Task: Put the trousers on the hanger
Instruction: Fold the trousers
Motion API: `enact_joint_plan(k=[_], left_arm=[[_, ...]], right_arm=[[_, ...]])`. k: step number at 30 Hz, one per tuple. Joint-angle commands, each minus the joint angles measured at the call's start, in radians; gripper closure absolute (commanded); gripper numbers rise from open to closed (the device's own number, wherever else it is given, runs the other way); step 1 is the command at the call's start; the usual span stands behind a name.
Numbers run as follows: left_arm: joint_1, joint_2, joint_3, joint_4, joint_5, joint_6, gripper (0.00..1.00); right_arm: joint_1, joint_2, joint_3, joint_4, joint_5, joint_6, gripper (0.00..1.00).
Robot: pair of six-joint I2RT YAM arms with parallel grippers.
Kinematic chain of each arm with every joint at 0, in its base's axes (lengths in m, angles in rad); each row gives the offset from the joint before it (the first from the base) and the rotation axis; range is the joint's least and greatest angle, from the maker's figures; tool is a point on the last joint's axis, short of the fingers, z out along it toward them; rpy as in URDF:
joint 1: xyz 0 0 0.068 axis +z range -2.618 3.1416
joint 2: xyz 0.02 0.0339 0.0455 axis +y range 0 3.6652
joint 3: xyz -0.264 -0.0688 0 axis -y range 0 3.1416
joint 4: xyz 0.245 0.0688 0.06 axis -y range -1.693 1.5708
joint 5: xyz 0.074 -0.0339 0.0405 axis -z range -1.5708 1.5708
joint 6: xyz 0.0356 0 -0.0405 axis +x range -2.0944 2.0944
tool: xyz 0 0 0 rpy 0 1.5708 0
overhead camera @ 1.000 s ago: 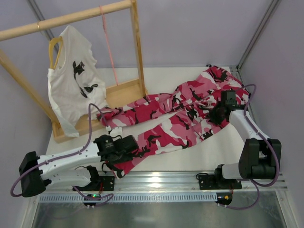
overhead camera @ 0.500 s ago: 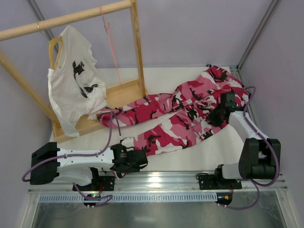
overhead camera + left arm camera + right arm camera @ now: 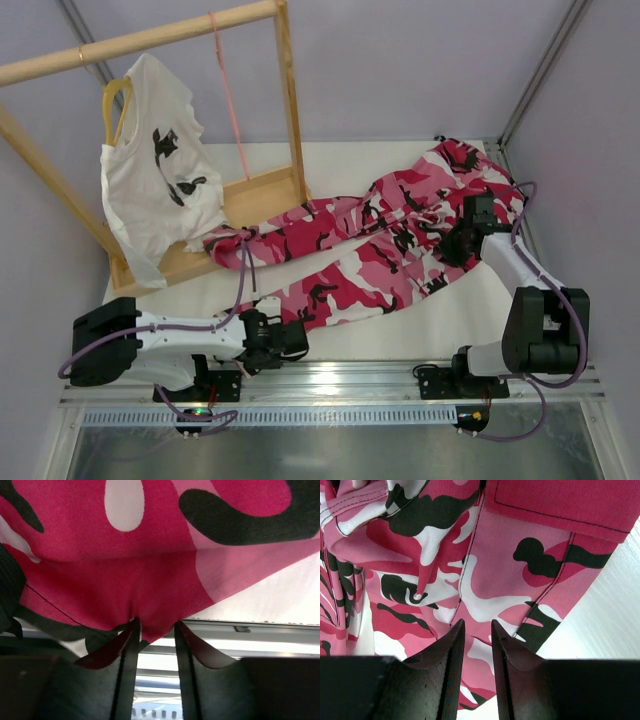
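Note:
The camouflage trousers (image 3: 400, 230) lie flat across the table, waist at the back right and legs reaching left. The thin pale-pink hanger (image 3: 230, 95) hangs from the wooden rod, away from both grippers. My left gripper (image 3: 298, 335) sits low at the hem of the near leg. In the left wrist view the hem (image 3: 150, 555) sags into the gap between the parted tips of that gripper (image 3: 155, 625). My right gripper (image 3: 455, 245) hovers over the hip area. Its tips (image 3: 477, 625) stand a narrow gap apart above the cloth (image 3: 485, 570).
A wooden rack (image 3: 260, 195) stands at the back left. A white printed T-shirt (image 3: 160, 170) hangs from it on a yellow hanger (image 3: 112, 95). A metal rail (image 3: 350, 375) runs along the table's front edge, just in front of the left gripper.
The left arm has dropped and moved toward the front, from over the near leg to its hem, and its jaws have narrowed. The leg's end lies about where it was. The right arm has not moved.

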Motion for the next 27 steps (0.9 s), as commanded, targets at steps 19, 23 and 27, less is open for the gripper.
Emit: enact_joint_plan(k=[19,23,27], left_arm=[[-0.005,-0.077,0.084,-0.193,0.024,0.017,0.99],[-0.005,-0.12,0.073,-0.224,0.061,0.039,1.0],[-0.005,-0.156,0.052,-0.204,0.101,0.083,0.99]], right_arm=[[-0.069,0.29,0.118,0.071,0.117,-0.019,0.69],[-0.082,0.318,0.153,0.065,0.131,-0.032,0.69],[-0.091,0.347,0.185,0.056,0.136,-0.043,0.69]])
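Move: The near leg's front edge lies practically between the left fingertips, about 1 cm below and 1 cm to their left. Its black cuff band is some 7 cm left and 3 cm ahead, and the far leg's cuff about 25 cm ahead and 7 cm left. From the right hand, the trousers' pocket flap lies roughly 8 cm ahead, 7 cm right and 6 cm below; a bunched fold is about 7 cm ahead, 6 cm left and 5 cm below. Easing about 1 cm left at the table's front edge, the left hand shuts its part-open fingers on the near leg's edge, pinches it, then lifts it some 3 cm and draws it slightly back. The right hand sinks about 5 cm, then goes on right and forward low over the cloth towards the pocket flap, tilting slightly, fingers still a little open. ##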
